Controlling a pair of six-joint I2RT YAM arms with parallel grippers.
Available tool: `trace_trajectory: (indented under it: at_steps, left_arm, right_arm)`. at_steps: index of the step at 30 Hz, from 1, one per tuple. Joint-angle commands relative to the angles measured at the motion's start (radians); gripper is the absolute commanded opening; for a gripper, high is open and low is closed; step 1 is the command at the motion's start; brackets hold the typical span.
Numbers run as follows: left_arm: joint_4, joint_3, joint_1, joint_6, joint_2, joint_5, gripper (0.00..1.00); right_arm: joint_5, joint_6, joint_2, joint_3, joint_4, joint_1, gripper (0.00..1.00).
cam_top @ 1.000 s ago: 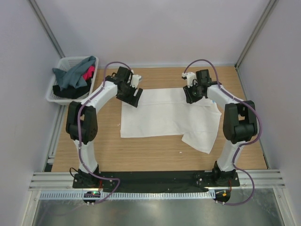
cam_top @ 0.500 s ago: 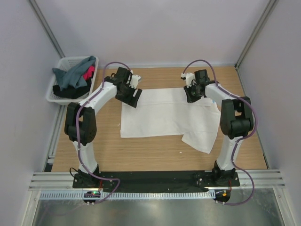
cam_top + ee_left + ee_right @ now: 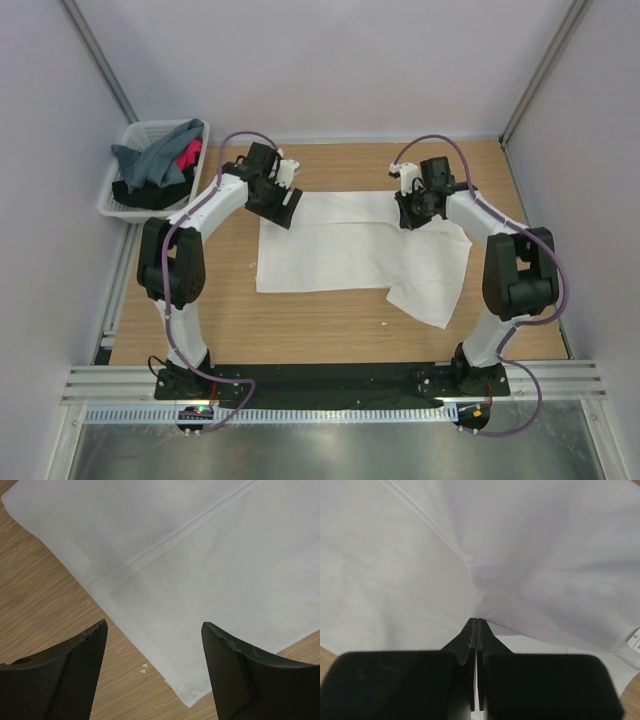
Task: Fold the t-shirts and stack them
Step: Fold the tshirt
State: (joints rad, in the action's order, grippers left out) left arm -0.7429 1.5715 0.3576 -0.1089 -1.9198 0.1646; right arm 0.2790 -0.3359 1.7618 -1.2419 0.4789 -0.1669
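A white t-shirt (image 3: 350, 245) lies spread on the wooden table, one flap reaching toward the near right. My left gripper (image 3: 283, 208) hovers open over its far left corner; in the left wrist view the black fingers (image 3: 75, 675) straddle the hem corner of the cloth (image 3: 200, 555) without touching it. My right gripper (image 3: 413, 215) is over the shirt's right-middle part, shut on a pinched ridge of white cloth (image 3: 395, 570) that puckers at the fingertips. A small neck label (image 3: 635, 641) shows at the right edge. Grey-teal (image 3: 155, 160), pink-red (image 3: 188, 155) and black (image 3: 140, 195) t-shirts are piled in the basket.
The white lattice basket (image 3: 150, 125) stands at the far left, off the table's corner. Grey walls and metal posts close in the back and sides. Bare wood (image 3: 300, 320) shows between the shirt and the arm bases. Small white flecks (image 3: 144, 667) lie by the hem.
My right gripper has closed on the white shirt's cloth, and that arm's elbow has swung a little outward to the right. The left arm has not moved.
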Motion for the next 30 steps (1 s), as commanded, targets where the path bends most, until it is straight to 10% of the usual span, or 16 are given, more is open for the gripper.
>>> trace_trajectory:
  at_steps: [1,4,6,10,30]
  left_arm:
    - [0.034,-0.007,-0.003,-0.006,0.064,0.003,0.77]
    - [0.034,-0.016,-0.002,-0.008,0.073,-0.002,0.77]
    - [0.036,-0.022,-0.002,-0.009,0.077,-0.005,0.77]
    - [0.034,-0.022,-0.002,-0.014,0.082,-0.014,0.77]
    - [-0.092,0.398,-0.072,-0.060,-0.297,0.018,0.77]
  right_arm:
    - [0.042,0.046,-0.108,0.085,0.004,-0.010,0.01]
    - [0.077,0.096,-0.169,0.162,0.006,-0.009,0.03]
    - [0.100,0.129,-0.199,0.194,0.001,-0.010,0.32]
    - [0.071,0.153,-0.199,0.168,-0.029,0.006,0.54]
    - [-0.046,0.132,0.111,-0.194,-0.046,0.276,0.54]
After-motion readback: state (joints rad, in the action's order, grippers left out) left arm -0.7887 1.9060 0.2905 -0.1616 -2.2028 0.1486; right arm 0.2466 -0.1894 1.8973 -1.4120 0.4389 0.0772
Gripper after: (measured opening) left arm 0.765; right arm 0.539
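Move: My right hand keeps its pinch on the t-shirt's turned-down flap, a few centimetres above the table. The release spot on the shirt's middle lies about 6 cm back and 3 cm below. The far-right corner lies roughly 14 cm right and 8 cm ahead, the label some 12 cm right and 3 cm ahead. For my open left hand, the far-left corner lies about 12 cm ahead, 4 cm left, 5 cm below. I draw the pinched flap some 6 cm back with my right hand, open the fingers to let go, then swing the hand up and about 13 cm forward and 10 cm right, turning it some 20 degrees clockwise, and sink over the shirt by its far-right corner. My open left hand holds nearly still, then reaches about 8 cm forward towards the far-left corner, lowering slightly at the end. ##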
